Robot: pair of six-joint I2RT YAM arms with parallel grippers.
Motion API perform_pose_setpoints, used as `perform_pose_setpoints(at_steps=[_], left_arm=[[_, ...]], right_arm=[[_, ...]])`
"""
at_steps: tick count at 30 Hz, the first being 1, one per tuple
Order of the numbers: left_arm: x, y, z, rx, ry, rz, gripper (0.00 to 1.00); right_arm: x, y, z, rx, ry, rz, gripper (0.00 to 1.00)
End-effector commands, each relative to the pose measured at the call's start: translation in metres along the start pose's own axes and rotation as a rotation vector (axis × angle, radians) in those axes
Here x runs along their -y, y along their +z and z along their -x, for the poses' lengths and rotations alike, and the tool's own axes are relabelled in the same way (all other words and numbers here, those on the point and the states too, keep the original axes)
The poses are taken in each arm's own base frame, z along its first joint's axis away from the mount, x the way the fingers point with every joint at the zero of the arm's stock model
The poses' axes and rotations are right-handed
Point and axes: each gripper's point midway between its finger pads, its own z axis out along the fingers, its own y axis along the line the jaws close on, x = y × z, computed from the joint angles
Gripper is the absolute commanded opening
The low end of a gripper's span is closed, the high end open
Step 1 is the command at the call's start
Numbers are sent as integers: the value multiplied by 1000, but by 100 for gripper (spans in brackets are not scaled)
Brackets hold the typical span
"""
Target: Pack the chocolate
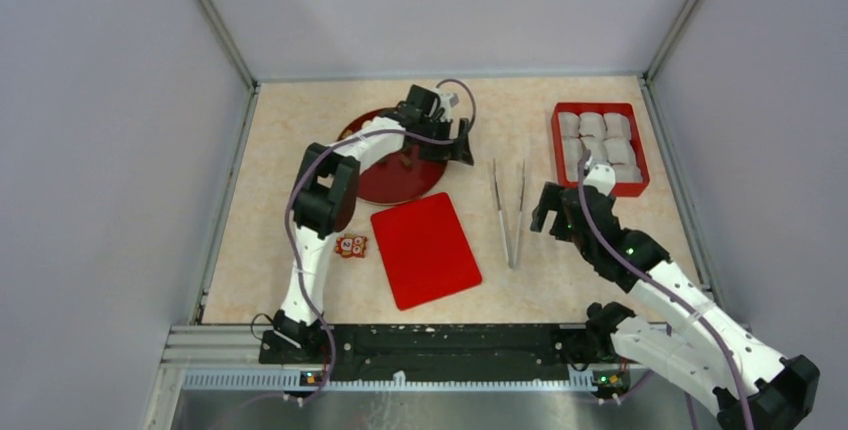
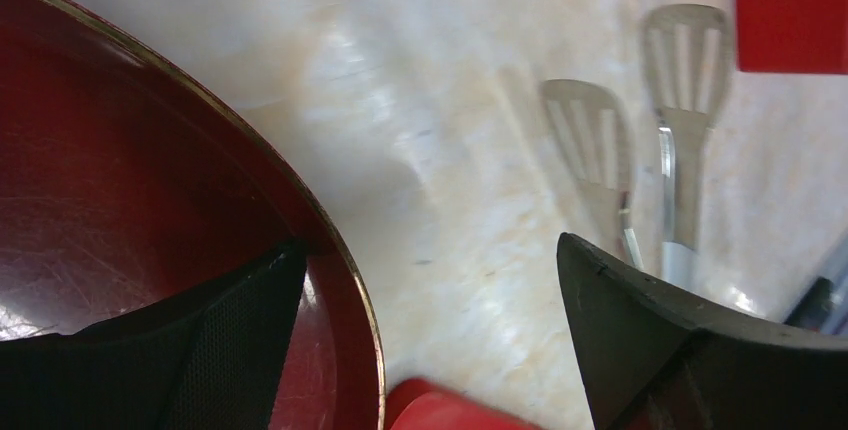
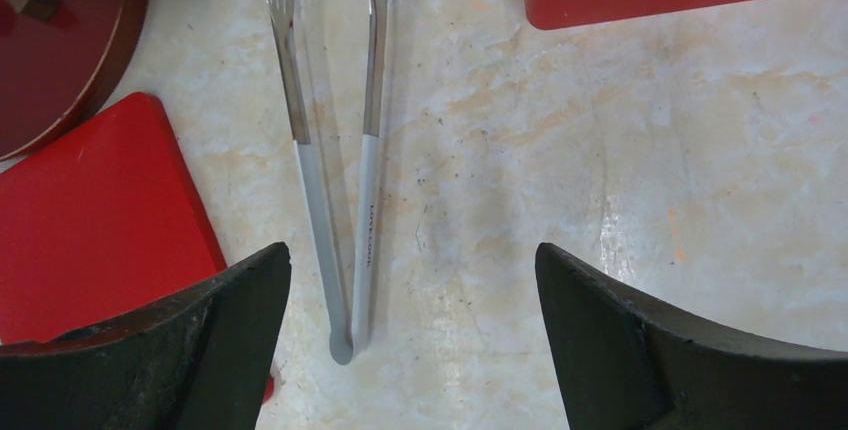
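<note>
Small dark chocolate [image 1: 407,161] chunks lie on the dark red round plate [image 1: 390,182]; one piece shows at the top left of the right wrist view [image 3: 38,5]. My left gripper [image 1: 452,142] hangs open over the plate's right rim [image 2: 350,280], one finger [image 2: 220,330] above the plate and the other [image 2: 650,320] above the table, with nothing between them. The red box [image 1: 640,188] at the back right holds white crinkled paper cups [image 1: 595,140]. My right gripper [image 1: 553,222] [image 3: 412,260] is open and empty, well above the table just right of the tongs' hinge end [image 3: 342,342].
Metal tongs [image 1: 508,212] lie mid-table, tips toward the back [image 2: 590,140]. A flat red lid [image 1: 425,248] lies in front of the plate, with a small red-orange packet [image 1: 351,245] to its left. Grey walls enclose the table on three sides.
</note>
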Motion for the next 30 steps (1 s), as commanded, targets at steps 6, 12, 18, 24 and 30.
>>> perform_pose_setpoints(at_steps=[6, 12, 18, 24, 30], left_arm=[[84, 29, 9, -21, 34, -245, 99], [119, 26, 17, -7, 76, -285, 99], [134, -23, 35, 70, 159, -204, 99], [148, -90, 34, 158, 172, -121, 99], [146, -147, 16, 294, 170, -78, 99]], right_arm=[[-7, 22, -30, -113, 2, -8, 91], [-18, 34, -44, -142, 9, 22, 91], [-29, 43, -52, -160, -3, 47, 92], [-55, 51, -53, -174, 17, 143, 93], [-51, 65, -50, -189, 39, 23, 94]])
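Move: The left hand has its finger inside the right rim of the big plate; the plate's middle is about 13 cm to its left, 3 cm back and 3 cm lower, and the red board lies about 27 cm back and 5 cm to its left. From the right hand, the nearer spatula's middle is some 6 cm to the left, 2 cm ahead and 13 cm below, its twin 3 cm farther left. The red box stands about 18 cm ahead and 15 cm to the right of the right hand. The left hand, fingers still wide open and one still hooked inside the plate's right rim, drags the plate to the right, easing off after nearly 10 cm of its own travel, then comes free and climbs some 15 cm while drawing back and a little left. Meanwhile the right hand sinks about 7 cm and then slants left nearly 6 cm, tipping down some 10 degrees, to bring its open fingers over the spatula handles without closing. ##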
